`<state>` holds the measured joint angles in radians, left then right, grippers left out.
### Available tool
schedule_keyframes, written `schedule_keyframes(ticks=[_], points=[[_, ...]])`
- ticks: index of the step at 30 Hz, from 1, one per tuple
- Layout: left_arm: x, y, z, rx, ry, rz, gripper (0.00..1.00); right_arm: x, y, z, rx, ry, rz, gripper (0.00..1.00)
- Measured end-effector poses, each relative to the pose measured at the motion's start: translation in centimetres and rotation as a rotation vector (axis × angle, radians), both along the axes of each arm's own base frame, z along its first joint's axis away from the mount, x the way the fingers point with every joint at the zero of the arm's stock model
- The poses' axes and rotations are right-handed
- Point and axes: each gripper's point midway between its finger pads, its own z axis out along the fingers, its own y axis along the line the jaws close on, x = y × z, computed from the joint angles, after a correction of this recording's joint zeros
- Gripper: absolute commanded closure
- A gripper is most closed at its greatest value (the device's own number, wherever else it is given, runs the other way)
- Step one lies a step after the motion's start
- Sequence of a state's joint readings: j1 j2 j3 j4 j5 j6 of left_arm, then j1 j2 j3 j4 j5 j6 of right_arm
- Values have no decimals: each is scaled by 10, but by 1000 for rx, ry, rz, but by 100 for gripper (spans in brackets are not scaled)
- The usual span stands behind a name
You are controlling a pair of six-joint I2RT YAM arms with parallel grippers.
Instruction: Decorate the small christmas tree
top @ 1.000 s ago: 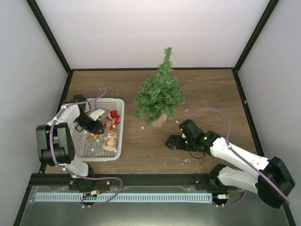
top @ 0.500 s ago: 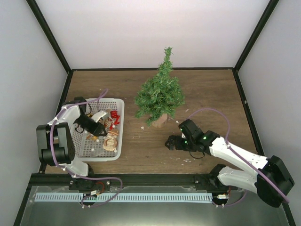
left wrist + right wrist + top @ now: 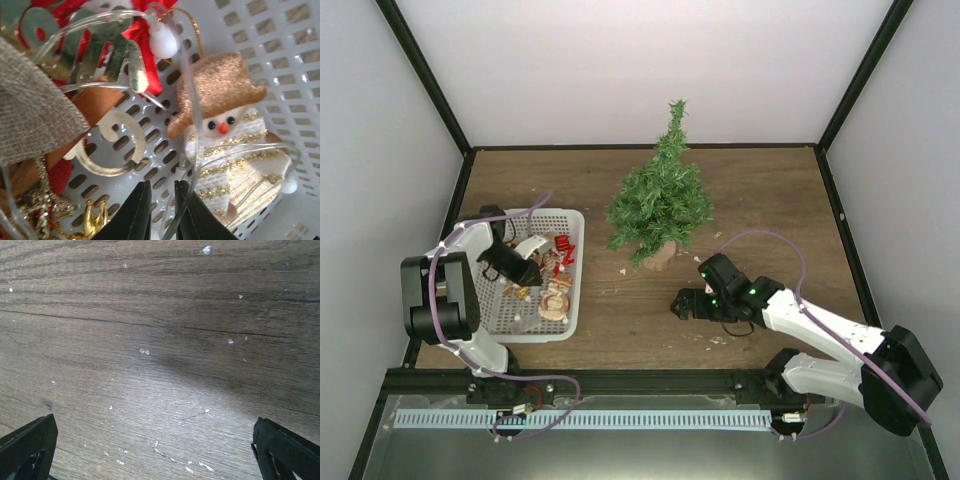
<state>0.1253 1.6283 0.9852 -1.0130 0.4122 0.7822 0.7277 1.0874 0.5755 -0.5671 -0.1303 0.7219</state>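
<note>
The small christmas tree stands upright on the wooden table, behind centre. My left gripper is down inside the white basket. In the left wrist view its jaws stand open by a narrow gap over the basket floor. A clear light string runs along the inner edge of the right finger and into that gap. A snowman ornament with a tan hat lies just right of the fingers. My right gripper hovers low over bare table in front of the tree, wide open and empty.
The basket also holds a red bow, a gold swirl ornament, burlap and a small gold piece. White flecks are scattered on the wood. Black frame posts and white walls enclose the table.
My left jaws have narrowed around the clear string, and the left arm has shifted slightly. The right arm has hardly moved.
</note>
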Motion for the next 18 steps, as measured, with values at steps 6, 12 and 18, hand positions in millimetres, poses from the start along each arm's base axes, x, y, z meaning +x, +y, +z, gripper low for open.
schedule_keyframes(ticks=[6, 12, 18], points=[[6, 4, 11, 26, -39, 10, 100, 0, 0, 0, 0, 0, 0, 1], [38, 9, 76, 51, -215, 16, 100, 1, 0, 1, 2, -6, -1, 1], [53, 11, 159, 52, -403, 30, 100, 5, 0, 16, 20, -54, 1, 4]])
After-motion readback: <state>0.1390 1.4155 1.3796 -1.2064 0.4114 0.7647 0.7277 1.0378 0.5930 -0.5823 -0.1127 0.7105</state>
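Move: The clear string with white bulbs lies right between the left fingertips, low inside the basket. The snowman is about 4 cm to the hand's right and 2 cm back; the red ribbon bow is some 5 cm right and 5 cm ahead, the red gift box about 6 cm right and 9 cm ahead, all about a centimetre below. From the right hand, the string is roughly 30 cm left, 3 cm ahead and a little lower. Shut the nearly closed left fingers fully to pinch the clear string, then lift it fast, some 16 cm straight up out of the basket, drifting about 5 cm forward. Tilt the wrist on the way so the fingertips swing forward by a good 20 degrees, and keep the fingers shut. ##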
